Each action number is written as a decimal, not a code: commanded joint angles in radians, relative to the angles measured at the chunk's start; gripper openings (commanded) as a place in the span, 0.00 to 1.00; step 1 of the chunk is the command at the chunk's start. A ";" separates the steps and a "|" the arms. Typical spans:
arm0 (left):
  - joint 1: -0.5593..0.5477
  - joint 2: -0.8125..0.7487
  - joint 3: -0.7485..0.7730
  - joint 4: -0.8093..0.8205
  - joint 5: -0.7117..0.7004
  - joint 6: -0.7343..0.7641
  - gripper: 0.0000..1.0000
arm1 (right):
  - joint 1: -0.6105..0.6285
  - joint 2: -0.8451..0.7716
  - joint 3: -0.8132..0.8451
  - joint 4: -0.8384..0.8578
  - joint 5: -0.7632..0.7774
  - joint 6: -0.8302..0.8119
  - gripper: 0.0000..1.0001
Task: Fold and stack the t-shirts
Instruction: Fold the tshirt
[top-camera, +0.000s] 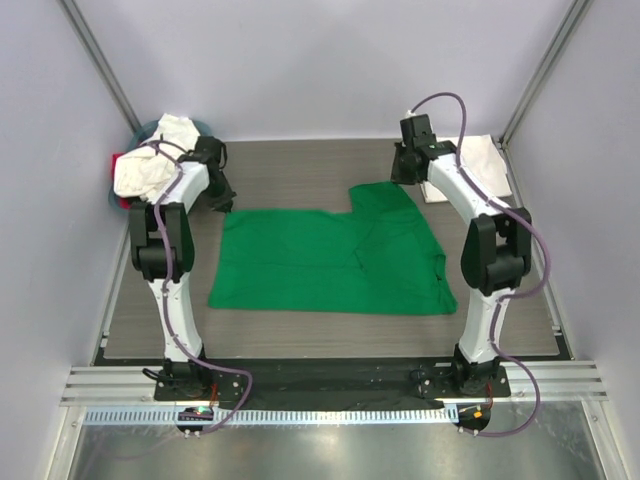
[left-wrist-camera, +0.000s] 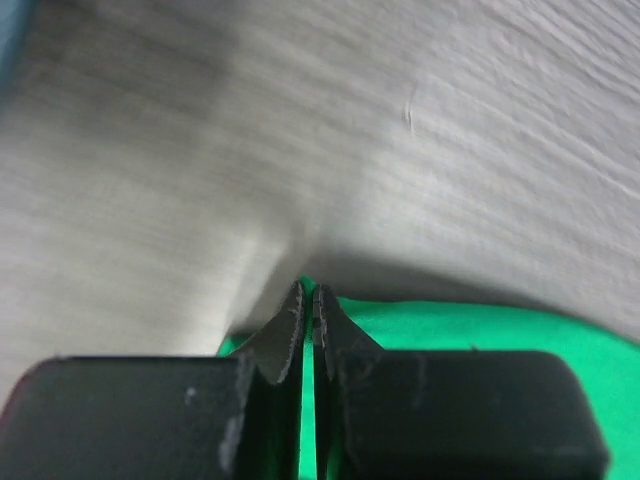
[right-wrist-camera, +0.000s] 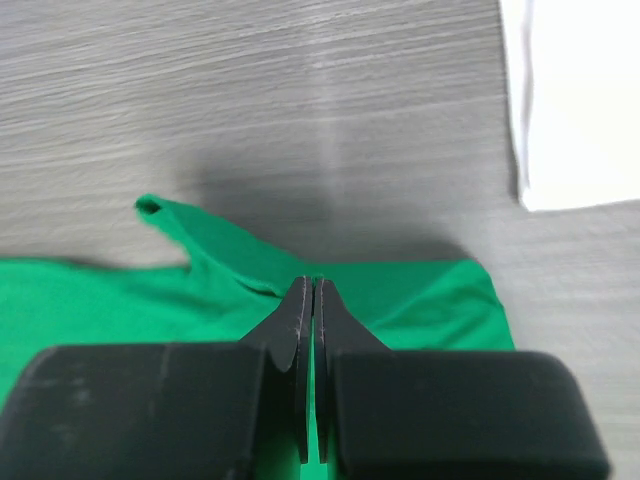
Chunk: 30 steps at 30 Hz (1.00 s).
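Observation:
A bright green t-shirt (top-camera: 330, 260) lies spread flat across the middle of the table. My left gripper (top-camera: 222, 200) is at its far left corner. In the left wrist view its jaws (left-wrist-camera: 308, 290) are closed on the shirt's edge (left-wrist-camera: 480, 330), which peaks up at the tips. My right gripper (top-camera: 402, 175) is at the far right part of the shirt. In the right wrist view its jaws (right-wrist-camera: 313, 283) are closed at the green edge (right-wrist-camera: 430, 295), beside a sleeve or collar fold (right-wrist-camera: 200, 235). A folded white t-shirt (top-camera: 480, 165) lies at the far right and shows in the right wrist view (right-wrist-camera: 580, 100).
A round grey-blue basket (top-camera: 205, 126) in the far left corner holds crumpled white shirts (top-camera: 150, 168), with a pink-red one (top-camera: 118, 162) at its left side. Grey walls close in the left, right and far sides of the table (top-camera: 300, 165).

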 joint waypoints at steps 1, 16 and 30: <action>-0.003 -0.130 -0.052 -0.013 -0.019 0.005 0.00 | 0.002 -0.159 -0.083 0.014 0.007 -0.008 0.01; -0.003 -0.333 -0.318 0.053 -0.013 -0.024 0.00 | 0.010 -0.541 -0.497 0.043 -0.010 0.024 0.01; -0.003 -0.408 -0.448 0.114 -0.045 -0.024 0.00 | 0.013 -0.837 -0.759 0.012 0.035 0.079 0.01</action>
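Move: Both hands already hold the green t-shirt's far edge. Its near left corner lies about 29 cm back from the left hand, 5 cm to its left and 2 cm lower; the laundry basket stands some 13 cm ahead and 21 cm left. From the right hand, the near right corner lies roughly 35 cm back, 20 cm right and 8 cm lower; the folded white shirt is about 10 cm ahead, 23 cm right and 7 cm lower. Both hands, still pinching, carry the far edge back towards the near edge, left about 9 cm, right 18. ##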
